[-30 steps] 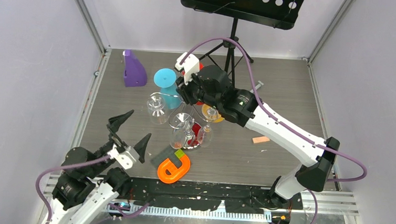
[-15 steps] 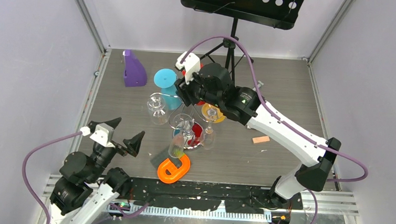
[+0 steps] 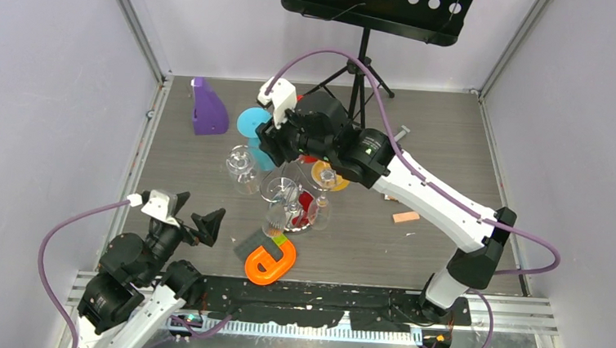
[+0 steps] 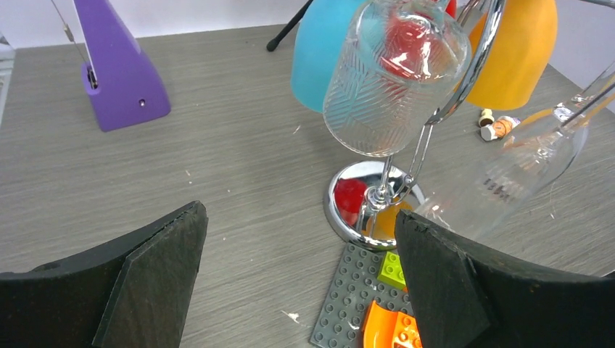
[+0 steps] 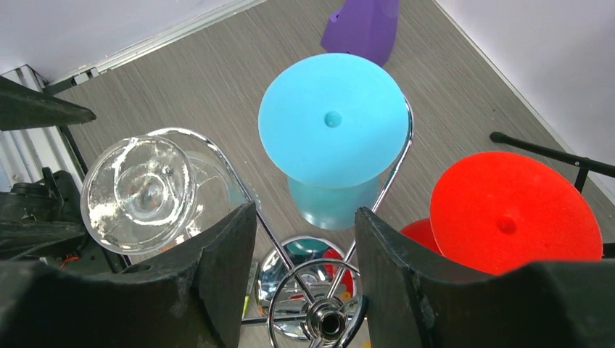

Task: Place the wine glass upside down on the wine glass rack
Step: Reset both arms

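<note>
The chrome wine glass rack (image 3: pixel 293 196) stands mid-table, its round base (image 4: pixel 368 208) mirror-bright. Several glasses hang upside down from its arms: a patterned clear wine glass (image 4: pixel 391 80), blue (image 5: pixel 333 119), red (image 5: pixel 508 210) and orange (image 4: pixel 518 51) ones, and a tilted clear one (image 4: pixel 508 174). My right gripper (image 5: pixel 304 217) hovers open right above the rack's hub (image 5: pixel 323 319), with nothing between its fingers. The clear glass (image 5: pixel 149 192) hangs just left of it. Near the front left, my left gripper (image 4: pixel 299 217) is wide open and empty, facing the rack.
A purple wedge-shaped object (image 3: pixel 208 108) stands at the back left. A black tripod music stand (image 3: pixel 364 55) is behind the rack. A grey stud plate (image 4: pixel 355 304) with an orange piece (image 3: pixel 270 261) lies in front of the rack. A small tan block (image 3: pixel 405 217) lies to the right.
My right gripper has opened wider and shifted left over the rack's top. The left arm drew back toward the front edge and turned, still open.
</note>
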Robot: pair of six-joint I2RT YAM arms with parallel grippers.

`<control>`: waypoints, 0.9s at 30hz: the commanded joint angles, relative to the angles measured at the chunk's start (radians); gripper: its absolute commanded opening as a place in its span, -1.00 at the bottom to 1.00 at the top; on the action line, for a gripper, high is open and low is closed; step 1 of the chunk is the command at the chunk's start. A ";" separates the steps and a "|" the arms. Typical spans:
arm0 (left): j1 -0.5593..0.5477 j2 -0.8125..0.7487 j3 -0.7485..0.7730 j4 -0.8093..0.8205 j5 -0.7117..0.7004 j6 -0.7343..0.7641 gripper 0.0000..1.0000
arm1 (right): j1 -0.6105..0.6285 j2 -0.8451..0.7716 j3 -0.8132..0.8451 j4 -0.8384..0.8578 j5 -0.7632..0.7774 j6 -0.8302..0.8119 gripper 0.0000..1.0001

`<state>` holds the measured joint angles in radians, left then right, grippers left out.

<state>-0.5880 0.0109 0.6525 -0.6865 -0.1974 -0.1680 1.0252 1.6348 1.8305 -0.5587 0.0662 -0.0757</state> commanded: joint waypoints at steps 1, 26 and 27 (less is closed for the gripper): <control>-0.002 -0.101 0.009 -0.031 -0.029 -0.053 0.99 | 0.026 0.008 0.083 0.020 0.002 0.007 0.18; -0.002 0.121 0.042 -0.113 -0.275 -0.256 0.99 | -0.178 -0.572 -0.298 0.068 0.386 0.112 0.95; -0.002 0.144 0.043 -0.109 -0.275 -0.256 0.99 | -0.194 -0.610 -0.371 0.078 0.413 0.121 0.97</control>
<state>-0.5880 0.0536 0.6594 -0.7940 -0.4171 -0.4133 0.9165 1.2098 1.6241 -0.5488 0.3931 -0.0628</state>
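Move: The wine glass rack's hub sits close under the right hand, about 3 cm to its right, 2 cm back and 6 cm below. The blue glass is some 4 cm ahead, 3 cm left; the red one about 7 cm ahead, 5 cm right; the yellow one roughly 5 cm ahead, 12 cm right, all three around 11 cm below. From the left hand the hub lies about 10 cm ahead, 15 cm right and 4 cm above. Rising first and easing slightly forward, the right hand comes free of the rack's wire loop, then sweeps fast to the right across the rack's top, about 17 cm right and 8 cm up in all, opening its fingers nearly full and yawing some 25 degrees clockwise. The left hand, empty and wide open, drifts about 3 cm left and slightly down, turning counter-clockwise with its tips dipping. ##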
